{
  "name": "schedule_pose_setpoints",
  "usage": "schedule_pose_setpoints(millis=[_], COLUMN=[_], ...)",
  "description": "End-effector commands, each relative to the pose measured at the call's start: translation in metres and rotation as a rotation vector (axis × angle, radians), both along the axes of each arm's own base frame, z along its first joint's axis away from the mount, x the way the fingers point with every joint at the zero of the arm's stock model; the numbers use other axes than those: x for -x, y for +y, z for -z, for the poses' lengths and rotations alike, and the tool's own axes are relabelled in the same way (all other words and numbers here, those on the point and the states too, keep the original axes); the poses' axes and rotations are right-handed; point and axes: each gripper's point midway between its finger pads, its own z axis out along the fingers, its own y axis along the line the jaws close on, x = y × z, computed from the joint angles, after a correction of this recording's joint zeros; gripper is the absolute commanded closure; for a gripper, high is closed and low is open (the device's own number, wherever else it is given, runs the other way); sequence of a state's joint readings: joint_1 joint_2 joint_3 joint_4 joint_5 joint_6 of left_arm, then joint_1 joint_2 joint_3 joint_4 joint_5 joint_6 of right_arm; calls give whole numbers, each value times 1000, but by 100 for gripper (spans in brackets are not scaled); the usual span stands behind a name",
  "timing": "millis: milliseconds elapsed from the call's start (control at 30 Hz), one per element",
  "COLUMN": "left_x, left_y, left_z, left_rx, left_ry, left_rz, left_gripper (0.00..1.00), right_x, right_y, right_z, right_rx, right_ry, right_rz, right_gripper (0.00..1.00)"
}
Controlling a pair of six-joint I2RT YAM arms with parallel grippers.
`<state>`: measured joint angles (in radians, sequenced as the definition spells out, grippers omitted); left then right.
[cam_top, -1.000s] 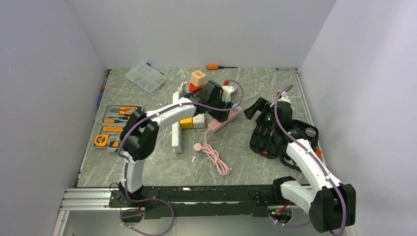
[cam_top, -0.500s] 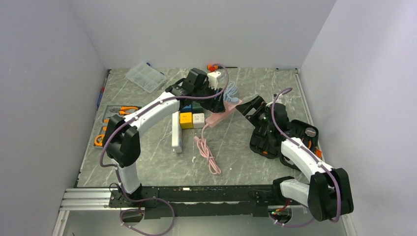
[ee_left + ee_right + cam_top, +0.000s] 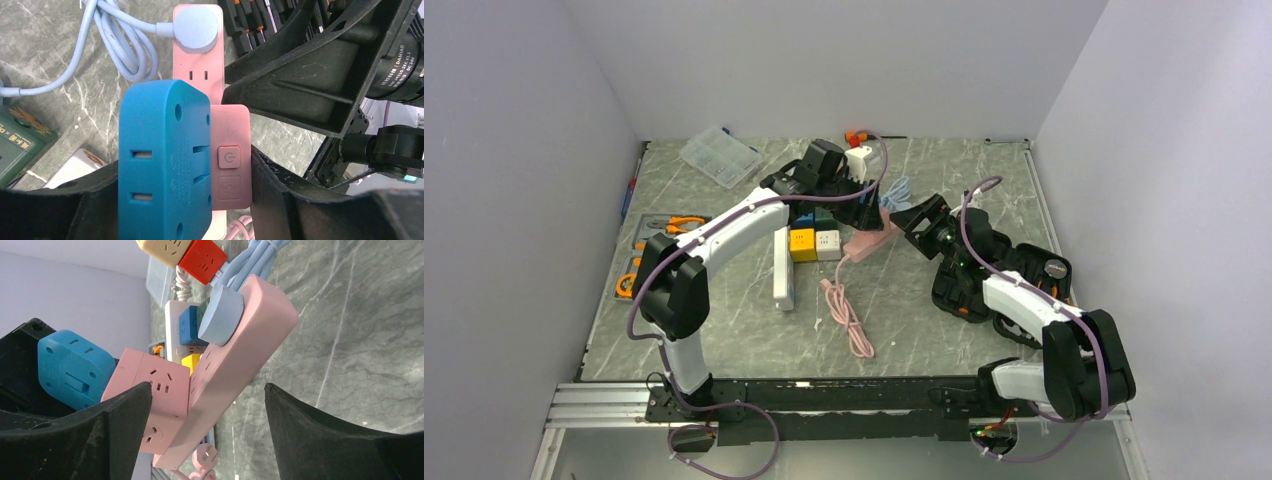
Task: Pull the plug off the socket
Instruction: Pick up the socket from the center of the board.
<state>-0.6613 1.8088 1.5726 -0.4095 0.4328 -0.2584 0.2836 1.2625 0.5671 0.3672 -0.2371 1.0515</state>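
My left gripper (image 3: 185, 190) is shut on a plug block made of a blue adapter (image 3: 165, 160) and a pink cube (image 3: 230, 160), which sits in the pink socket strip (image 3: 197, 75). A round light-blue plug (image 3: 197, 30) with its cable sits at the strip's far end. My right gripper (image 3: 207, 435) is open and straddles the pink strip (image 3: 240, 360), one finger against the pink cube (image 3: 150, 390) and the other apart from the strip. From above, the left gripper (image 3: 854, 203) and the right gripper (image 3: 914, 218) meet over the strip (image 3: 871, 240).
The strip's pink cable (image 3: 844, 315) coils toward the front. A white power strip (image 3: 782, 270) and a yellow cube (image 3: 802, 243) lie to the left. A black tool case (image 3: 984, 285) is under the right arm. Tool trays (image 3: 659, 230) and a clear box (image 3: 719, 155) are at the left.
The left arm moved up with the plug block, lifting the strip and dragging its cable, then held still. The right gripper moved left onto the strip, its jaws narrowing slightly.
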Motion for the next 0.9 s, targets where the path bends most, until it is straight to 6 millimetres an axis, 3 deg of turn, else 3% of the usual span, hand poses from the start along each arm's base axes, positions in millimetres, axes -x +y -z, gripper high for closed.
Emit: schedule_pose_setpoints(millis=[0, 267, 633, 700, 867], left_x=[-4, 0, 5, 4, -1], left_y=[-10, -10, -14, -14, -13], left_z=[-78, -84, -75, -76, -69], left_rx=[180, 199, 210, 210, 194], left_ry=[-133, -120, -86, -85, -82], left_rz=[10, 4, 12, 8, -20], left_gripper=[98, 98, 98, 98, 99], right_x=[-10, -23, -39, -40, -40], right_y=[11, 14, 29, 31, 30], right_z=[-24, -13, -15, -15, -10], right_rx=[-46, -57, -69, -71, -44], right_ry=[-67, -20, -15, -15, 0], right_rz=[-11, 20, 12, 5, 13], right_gripper=[17, 41, 46, 53, 80])
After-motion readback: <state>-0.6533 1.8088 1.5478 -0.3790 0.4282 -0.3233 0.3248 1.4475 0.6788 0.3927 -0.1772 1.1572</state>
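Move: The right gripper, open, has the bare part of the pink socket, between the light blue plug and the pink cube, about 2 cm ahead, 3 cm to its left and 1 cm below. That plug sits some 4 cm ahead and 2 cm left, 1 cm lower; the pink cube in the left fingers is roughly 5 cm left, 2 cm back and 2 cm above. From the left hand, the same bare part lies about 3 cm ahead, 4 cm right and 3 cm below. Bring the right gripper about 4 cm along its own fingers, forward and left with a slight dip, until the pink socket's bare part sits between the pads beside the light blue plug. Close from wide open to about a third as you arrive, pinching the socket from both sides, while the left gripper stays put and keeps its hold on the pink cube. ##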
